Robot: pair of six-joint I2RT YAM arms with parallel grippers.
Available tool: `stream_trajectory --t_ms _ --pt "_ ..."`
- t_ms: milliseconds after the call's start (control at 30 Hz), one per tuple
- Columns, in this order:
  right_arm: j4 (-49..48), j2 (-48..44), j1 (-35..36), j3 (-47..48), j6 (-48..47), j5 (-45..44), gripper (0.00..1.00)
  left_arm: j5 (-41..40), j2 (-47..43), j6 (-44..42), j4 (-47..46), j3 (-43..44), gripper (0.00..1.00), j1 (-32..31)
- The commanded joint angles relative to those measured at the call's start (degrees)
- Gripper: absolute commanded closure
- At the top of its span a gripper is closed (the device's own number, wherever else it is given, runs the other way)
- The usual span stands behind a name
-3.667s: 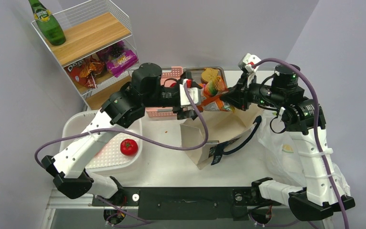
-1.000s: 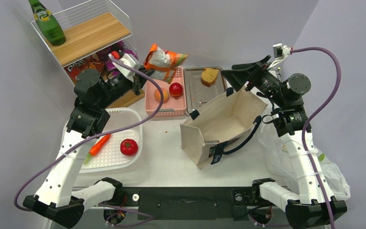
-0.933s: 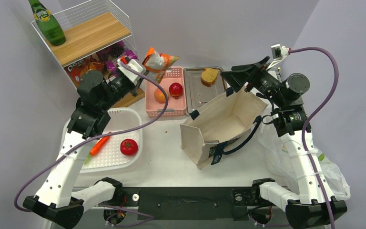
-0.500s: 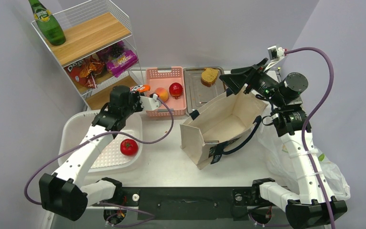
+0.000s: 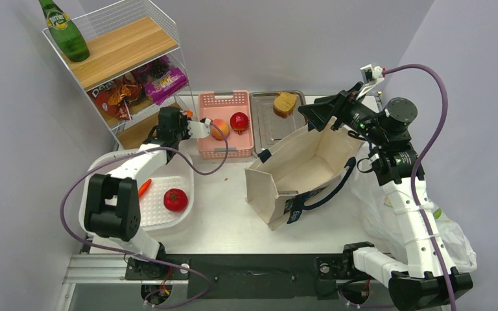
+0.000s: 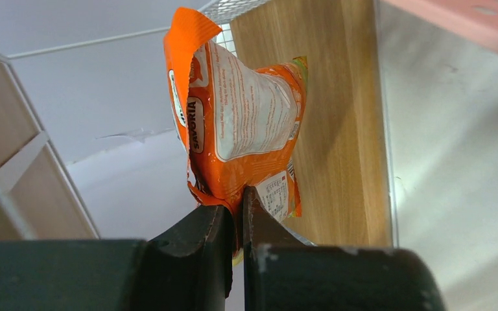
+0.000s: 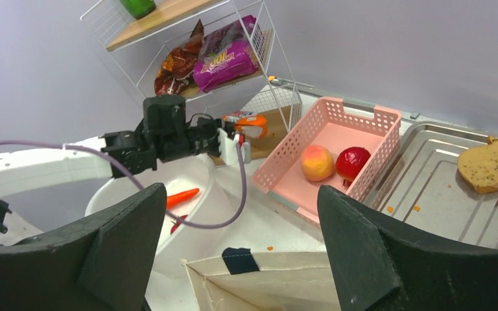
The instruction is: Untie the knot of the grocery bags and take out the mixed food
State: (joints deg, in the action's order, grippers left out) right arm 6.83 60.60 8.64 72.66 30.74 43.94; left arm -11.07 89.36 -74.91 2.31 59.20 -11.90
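My left gripper (image 6: pixel 238 207) is shut on the bottom edge of an orange crisp packet (image 6: pixel 237 123), which stands up from the jaws beside the lower wooden board of the wire shelf (image 5: pixel 120 52). From above, the left gripper (image 5: pixel 191 120) sits between that shelf and the pink basket (image 5: pixel 215 154). The cream canvas tote (image 5: pixel 305 165) lies open on the table, navy handles forward. My right gripper (image 7: pixel 241 191) hangs open and empty above the tote's far rim (image 7: pixel 279 278). The thin whitish plastic bag (image 5: pixel 389 207) is crumpled at the right.
The pink basket holds a peach (image 5: pixel 220 129) and a red fruit (image 5: pixel 238 121). A white tub (image 5: pixel 168 175) holds a tomato (image 5: pixel 175 199) and a carrot (image 5: pixel 144 188). A metal tray (image 5: pixel 269 126) carries bread (image 5: pixel 286 102). The shelf bears a green bottle (image 5: pixel 65 29) and snack packets (image 5: pixel 113 94).
My left arm has swung down from high beside the shelf and folded in, carrying the orange packet low to the shelf's bottom board. The right arm has barely shifted.
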Motion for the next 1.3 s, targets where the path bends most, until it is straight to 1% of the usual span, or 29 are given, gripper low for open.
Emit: stream_trajectory --t_ms 0,167,233,300,367,400,433,467,500,533,567,600,667,800,867,900,933,967,1000,1033,1067,1167,1267 --pt "0.66 -1.08 -0.53 2.74 -2.12 0.10 0.18 0.93 4.73 -1.71 -8.55 6.31 1.00 2.88" --pt "2.04 -1.19 -0.84 2.81 -3.22 0.08 0.18 -0.04 11.89 -1.96 -14.09 7.93 1.00 5.37" --pt "2.57 -1.16 -1.00 2.99 -3.64 0.20 0.18 -0.35 13.89 -2.51 -15.53 7.95 1.00 5.88" --pt "3.20 -1.06 -1.18 3.36 -4.18 0.36 0.18 -0.08 14.97 -2.66 -15.08 7.76 1.00 6.29" --pt "3.79 -0.74 -1.49 3.77 -4.56 0.60 0.18 0.56 15.54 -1.69 -11.58 8.55 0.93 6.85" --pt "4.09 -0.61 -1.51 3.99 -4.62 0.68 0.18 0.98 15.66 -0.44 -7.09 9.17 0.84 7.28" --pt "4.25 -0.59 -1.74 4.07 -4.67 0.78 0.18 2.24 15.66 0.45 -4.74 10.80 0.80 7.57" --pt "4.33 -0.55 -1.76 4.07 -4.73 0.86 0.18 3.90 15.84 2.36 1.48 11.75 0.71 8.33" --pt "4.44 -0.52 -1.78 4.07 -4.69 1.03 0.18 4.76 16.02 3.26 3.72 13.71 0.62 8.67" --pt "4.47 -0.49 -1.83 4.07 -4.80 1.04 0.18 5.98 16.52 4.79 7.15 15.54 0.59 9.38" --pt "4.50 -0.40 -1.80 4.11 -4.77 1.03 0.18 6.37 16.89 5.31 8.44 16.36 0.57 9.72" --pt "4.50 -0.31 -1.75 4.10 -4.71 1.09 0.18 6.69 17.84 6.01 10.12 17.76 0.56 10.19" --pt "4.38 0.06 -1.78 4.18 -4.50 1.30 0.18 6.18 18.96 6.32 10.07 18.62 0.56 10.50" --pt "4.06 0.78 -1.79 4.64 -3.82 1.60 0.18 3.34 19.66 5.40 5.52 17.77 0.56 10.35" --pt "4.02 0.91 -1.79 4.76 -3.81 1.81 0.18 4.59 18.00 4.98 6.66 16.94 0.52 10.02" --pt "4.12 0.81 -1.79 4.72 -3.95 1.84 0.18 5.28 16.16 4.88 8.46 16.53 0.43 9.65" --pt "4.18 0.78 -1.75 4.65 -4.03 1.84 0.18 6.85 15.26 5.00 9.98 15.92 0.41 9.46" --pt "4.32 0.60 -1.77 4.47 -4.18 1.89 0.18 7.82 13.39 5.62 13.68 15.84 0.31 9.07" --pt "4.41 0.54 -1.81 4.36 -4.32 1.91 0.18 9.99 12.46 5.95 15.58 16.01 0.29 8.90" --pt "4.66 0.54 -1.80 4.27 -4.51 1.93 0.18 10.53 10.95 6.63 18.51 16.02 0.27 8.58" --pt "4.89 0.56 -1.77 4.30 -4.75 1.93 0.18 12.10 10.19 6.89 19.40 15.77 0.26 8.35" --pt "7.15 0.97 -1.79 4.93 -6.83 1.56 0.18 13.49 7.03 7.41 21.87 14.41 0.25 7.35" --pt "12.34 1.90 -1.91 6.62 -10.05 0.20 0.18 14.26 4.93 7.74 23.62 13.73 0.24 6.76"
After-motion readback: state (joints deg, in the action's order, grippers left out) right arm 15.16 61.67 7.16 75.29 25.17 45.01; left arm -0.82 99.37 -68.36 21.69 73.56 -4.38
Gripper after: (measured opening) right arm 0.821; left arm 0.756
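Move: The orange candy bag is already pinched in the left fingers, sticking out to their right. Its place on the right end of the bottom shelf is about 8 cm ahead of the left hand, 4 to its right and 9 below. The peach sits some 18 cm right and 6 ahead, 12 lower; the white bin is about 14 cm back, 8 left and 11 lower. From the right hand, that shelf end is roughly 25 cm ahead, 36 left and 36 below. The candy bag, still pinched by one end, is carried by the left hand forward about 5 cm, down 6 and left 4 to the bottom shelf board, where the fingers open and let go. The hand edges slightly farther left, then opens wider as it backs off towards the base and to the right, rising a little at the end, the fingers tipping some 15 degrees more downward. ##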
